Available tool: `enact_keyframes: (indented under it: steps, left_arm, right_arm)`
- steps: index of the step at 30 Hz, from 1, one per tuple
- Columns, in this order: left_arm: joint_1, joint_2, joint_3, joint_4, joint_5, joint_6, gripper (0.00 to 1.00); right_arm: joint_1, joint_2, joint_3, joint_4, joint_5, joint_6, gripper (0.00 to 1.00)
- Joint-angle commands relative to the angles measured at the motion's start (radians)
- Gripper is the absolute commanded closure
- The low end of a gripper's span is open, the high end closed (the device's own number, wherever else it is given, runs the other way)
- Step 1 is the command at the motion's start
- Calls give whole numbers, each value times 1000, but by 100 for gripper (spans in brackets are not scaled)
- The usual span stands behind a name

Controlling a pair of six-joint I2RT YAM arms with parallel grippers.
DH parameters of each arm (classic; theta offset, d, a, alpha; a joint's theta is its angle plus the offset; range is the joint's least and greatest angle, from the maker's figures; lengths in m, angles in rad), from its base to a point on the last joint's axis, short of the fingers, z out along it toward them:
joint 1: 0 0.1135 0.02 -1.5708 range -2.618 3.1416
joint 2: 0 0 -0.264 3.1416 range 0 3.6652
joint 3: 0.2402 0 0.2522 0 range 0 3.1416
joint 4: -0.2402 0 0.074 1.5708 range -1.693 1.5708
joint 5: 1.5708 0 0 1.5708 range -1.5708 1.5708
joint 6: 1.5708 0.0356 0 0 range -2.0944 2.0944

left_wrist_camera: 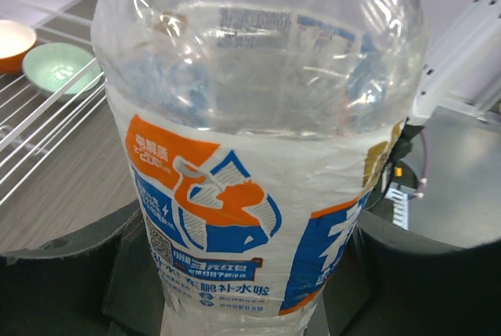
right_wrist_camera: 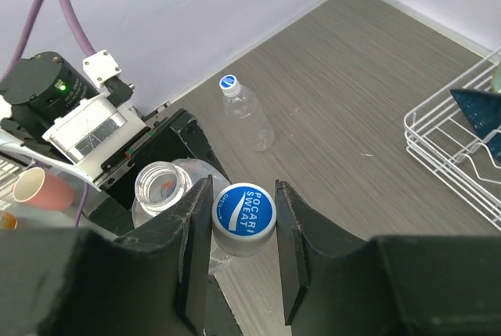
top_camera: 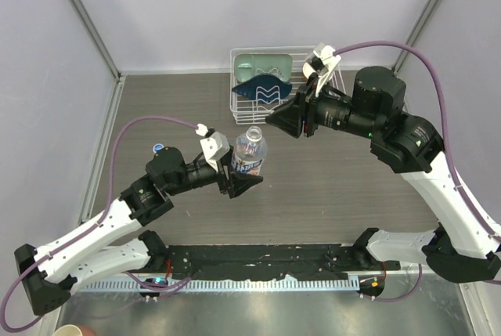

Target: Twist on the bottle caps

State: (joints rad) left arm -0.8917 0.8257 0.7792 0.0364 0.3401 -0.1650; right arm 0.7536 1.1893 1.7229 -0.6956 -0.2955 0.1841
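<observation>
My left gripper (top_camera: 241, 178) is shut on a clear bottle (top_camera: 250, 152) with a blue, orange and white label (left_wrist_camera: 235, 218), holding it upright at mid-table. Its neck (right_wrist_camera: 159, 183) is open and uncapped. My right gripper (top_camera: 271, 118) hovers up and to the right of that bottle, shut on a bottle cap (right_wrist_camera: 243, 214) with white sides and a blue printed top. The cap sits just beside the open neck, not over it. A second, unlabelled bottle (right_wrist_camera: 249, 117) stands on the table to the left, and a blue-topped cap (right_wrist_camera: 228, 82) is on its neck.
A white wire rack (top_camera: 233, 85) at the back holds a green bowl (left_wrist_camera: 59, 70), an orange bowl (left_wrist_camera: 12, 42) and a dark blue item (top_camera: 262, 89). A pink cup (right_wrist_camera: 35, 187) stands near the left arm's base. Walls close in on three sides.
</observation>
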Motion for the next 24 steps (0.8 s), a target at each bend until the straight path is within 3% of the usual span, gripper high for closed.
enact_keyframes:
  steps: [1, 9, 15, 24]
  left_arm:
    - [0, 0, -14, 137, 83, -39, 100]
    - [2, 0, -41, 169, 97, -65, 100]
    - [0, -14, -57, 172, 106, -84, 100]
    - [20, -42, -72, 178, 99, -110, 100]
  right_arm:
    - [27, -10, -8, 128, -36, -9, 81]
    - [130, -45, -132, 294, 41, 3, 82]
    - [220, -33, -135, 308, 102, -43, 82]
    - [247, -34, -114, 251, 131, -60, 82]
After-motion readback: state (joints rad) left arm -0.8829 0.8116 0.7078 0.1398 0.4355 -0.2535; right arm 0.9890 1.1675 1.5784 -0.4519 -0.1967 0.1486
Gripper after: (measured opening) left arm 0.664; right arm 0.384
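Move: The open bottle's mouth is the right hand's target: from that hand, which holds the cap, it lies about 5 cm to the left, 3 cm back and roughly 3 cm lower. The capped bottle stands some 26 cm left, 3 cm ahead and 22 cm below; the dish rack is about 24 cm ahead, 7 cm right and 25 cm below. From the left hand, still gripping the open bottle, the cap is some 14 cm up, 3 cm ahead and 6 cm right. Carry the cap, still pinched in the right fingers, about 5 cm left and 4 cm back to the open bottle's mouth, nearly level and turning the hand slightly counter-clockwise, then hold it there. Keep the left grip on the bottle, easing it back 1.5 cm with a clockwise turn of some 5 degrees. ##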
